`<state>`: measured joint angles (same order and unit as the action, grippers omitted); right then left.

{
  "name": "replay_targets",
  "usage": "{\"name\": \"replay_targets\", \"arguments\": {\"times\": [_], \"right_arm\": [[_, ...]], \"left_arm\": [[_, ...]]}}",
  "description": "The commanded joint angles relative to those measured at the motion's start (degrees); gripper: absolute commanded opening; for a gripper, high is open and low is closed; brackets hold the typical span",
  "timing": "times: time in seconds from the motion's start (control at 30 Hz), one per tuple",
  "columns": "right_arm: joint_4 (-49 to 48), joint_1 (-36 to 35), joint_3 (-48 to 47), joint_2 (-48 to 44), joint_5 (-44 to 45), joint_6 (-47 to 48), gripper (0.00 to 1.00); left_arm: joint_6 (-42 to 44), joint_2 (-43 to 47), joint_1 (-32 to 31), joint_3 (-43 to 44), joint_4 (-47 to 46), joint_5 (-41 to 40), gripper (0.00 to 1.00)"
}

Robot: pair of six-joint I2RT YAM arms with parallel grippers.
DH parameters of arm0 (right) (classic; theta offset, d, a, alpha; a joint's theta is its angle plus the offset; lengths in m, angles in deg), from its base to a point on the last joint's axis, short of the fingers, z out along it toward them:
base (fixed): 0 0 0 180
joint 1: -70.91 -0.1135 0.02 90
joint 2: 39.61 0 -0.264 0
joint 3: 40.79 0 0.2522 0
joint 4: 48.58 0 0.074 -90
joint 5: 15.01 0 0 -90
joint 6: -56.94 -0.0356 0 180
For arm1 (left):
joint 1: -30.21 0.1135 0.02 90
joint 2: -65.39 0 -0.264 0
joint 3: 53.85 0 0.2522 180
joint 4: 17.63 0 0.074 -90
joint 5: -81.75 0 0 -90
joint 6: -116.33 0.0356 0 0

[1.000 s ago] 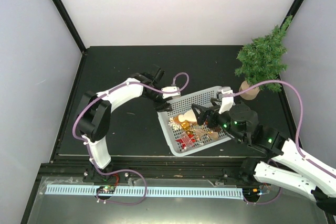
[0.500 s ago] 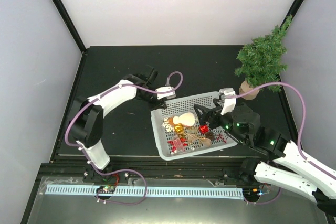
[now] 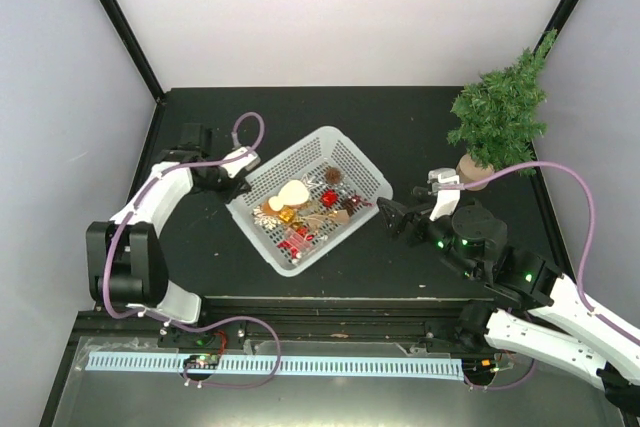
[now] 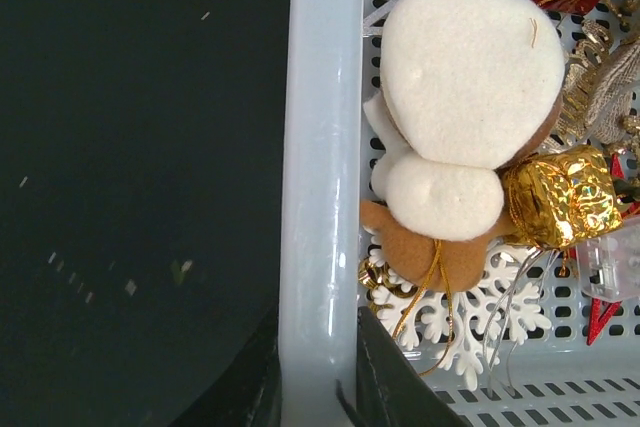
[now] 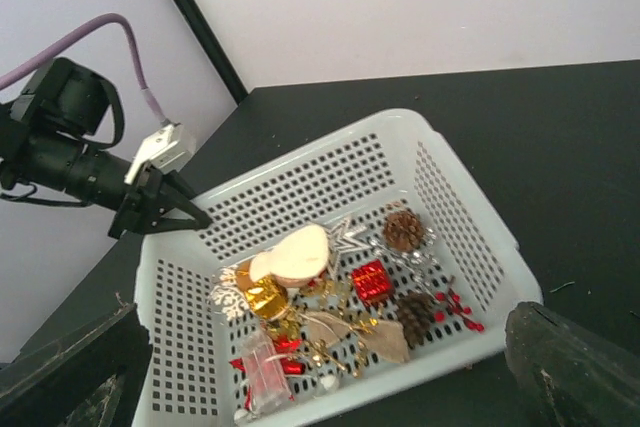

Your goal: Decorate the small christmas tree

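Observation:
The small christmas tree (image 3: 500,107) stands upright on its round wooden base at the far right. A white perforated basket (image 3: 362,157) lies mid-table and holds ornaments: a cream and brown plush figure (image 4: 470,97), a gold gift box (image 4: 560,197), a white snowflake (image 4: 470,322), a red gift box (image 5: 372,282) and pine cones (image 5: 404,230). My left gripper (image 3: 238,187) is shut on the basket's left rim (image 4: 320,197), one finger on each side of it. My right gripper (image 3: 395,217) is open and empty, just right of the basket (image 5: 300,192) and apart from it.
Grey walls close the table on the left, back and right. The tree stands near the right wall, behind my right arm. Black table surface (image 3: 400,127) lies between the basket and the tree. A cable (image 3: 530,162) loops over my right arm.
My left gripper has pulled the basket to the left and turned it. The right gripper, earlier over the ornaments, is now outside the basket on its right.

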<state>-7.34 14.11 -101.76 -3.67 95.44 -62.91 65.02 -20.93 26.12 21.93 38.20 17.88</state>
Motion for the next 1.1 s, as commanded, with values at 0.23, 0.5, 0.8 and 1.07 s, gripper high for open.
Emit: {"name": "replay_targets", "arguments": {"times": [0.23,0.5,0.8,1.07], "right_arm": [[0.88,0.19,0.73,0.16,1.98,0.3,0.97],[1.54,0.19,-1.04,5.32,0.15,-0.62,0.97],[3.93,0.2,-4.81,9.69,1.52,0.33,0.97],[4.78,0.19,-6.02,11.13,1.64,0.26,0.97]], "left_arm": [[9.95,7.49,14.93,-6.74,5.36,7.14,0.02],[15.34,10.35,26.07,-12.01,5.87,9.8,0.03],[20.03,9.81,32.38,-12.13,9.95,12.3,0.03],[23.09,9.15,33.29,-14.86,11.39,12.57,0.07]]}}
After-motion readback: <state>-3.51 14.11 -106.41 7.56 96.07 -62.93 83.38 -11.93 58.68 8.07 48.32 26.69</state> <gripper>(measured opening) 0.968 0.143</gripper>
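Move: The left gripper still pinches the basket's rim near its left corner. The table spot for the basket's middle lies about 9 cm back and 6 cm right of that hand, 10 cm below. Now the basket's middle is some 18 cm right and 2 cm back; inside, the reindeer is 12 cm right and 1 cm back, the gold gift 13 cm right and 6 cm back. From the right hand that spot lies about 2 cm ahead, 30 cm left, nearly 30 cm below. Keep the left fingers clamped on the basket rim and draw it about 13 cm to the left and 8 cm back, towards the near-left part of the table, turning the wrist some 15 degrees counter-clockwise and sinking about 3 cm. Meanwhile lower the wide-open, empty right gripper roughly 3 cm, easing slightly left and tipping its fingers down. ##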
